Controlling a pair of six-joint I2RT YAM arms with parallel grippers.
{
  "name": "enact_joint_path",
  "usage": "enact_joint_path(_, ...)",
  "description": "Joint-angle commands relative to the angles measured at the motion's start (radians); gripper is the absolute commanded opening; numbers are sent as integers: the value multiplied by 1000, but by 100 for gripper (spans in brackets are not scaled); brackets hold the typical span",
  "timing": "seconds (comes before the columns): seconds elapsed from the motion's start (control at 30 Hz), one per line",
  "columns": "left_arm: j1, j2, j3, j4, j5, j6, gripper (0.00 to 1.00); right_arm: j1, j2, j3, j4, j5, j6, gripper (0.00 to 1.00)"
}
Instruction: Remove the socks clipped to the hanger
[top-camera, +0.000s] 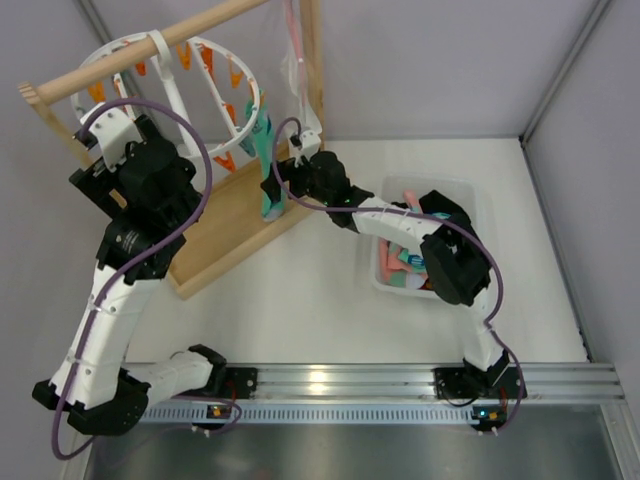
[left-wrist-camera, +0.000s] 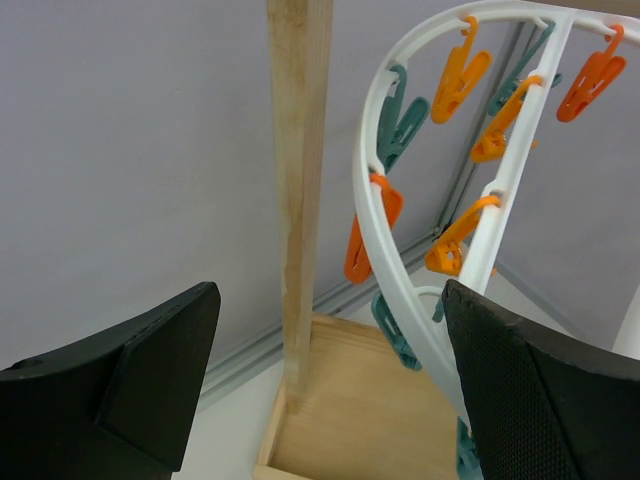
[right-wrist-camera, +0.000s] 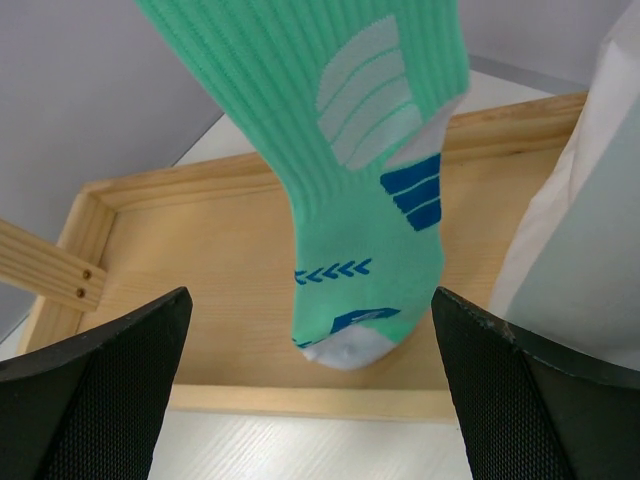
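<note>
The hanger (top-camera: 235, 75), a white ring with orange and teal clips, hangs from a wooden rail at the back left. One mint-green sock (top-camera: 267, 165) with blue marks hangs from its right rim. In the right wrist view this sock (right-wrist-camera: 350, 200) dangles over the wooden base, its white toe just ahead of my open right gripper (right-wrist-camera: 315, 400), untouched. My left gripper (left-wrist-camera: 330, 390) is open too and holds nothing, facing the wooden post (left-wrist-camera: 300, 200), with the hanger's rim (left-wrist-camera: 400, 290) beside its right finger. Several clips (left-wrist-camera: 458, 80) there hang empty.
The wooden rail frame's base (top-camera: 225, 225) lies under the hanger. A pale cloth (right-wrist-camera: 580, 200) hangs close on the right of the mint sock. A white bin (top-camera: 478, 200) at the right holds several socks (top-camera: 405, 265) under my right arm.
</note>
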Motion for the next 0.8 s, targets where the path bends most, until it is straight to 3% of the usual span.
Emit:
enact_joint_path(0.0,13,24,49,15,31,40,96,-7,53,81,22,27,-30,100)
enact_joint_path(0.43,18,24,55,13,57,78,97,10,225,243,122,42,-42,99)
enact_joint_path(0.77,15,-28,61,9,105,115,98,52,361,389,136,320,-60,99)
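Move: The right hand, empty and wide open, has the hanging green sock just ahead: its middle is about 5 cm forward, 5 cm left and some 6 cm higher. From that hand the white cloth hangs about 11 cm forward and 3 cm to the right, its middle some 8 cm up; the round hanger's centre is roughly 8 cm forward, 18 cm left and 20 cm up. From the left hand, the sock lies some 22 cm forward, 20 cm right and 21 cm below. The right hand reaches forward and to the left at the green sock, about 7 cm over the table, sinking some 4 cm mostly in the first half so that the fingers come in low at the sock's foot end. Later the reach runs more nearly straight forward while the wrist turns roughly 10 degrees clockwise and tips up slightly, the fingers staying wide open and coming to either side of the sock without closing. ##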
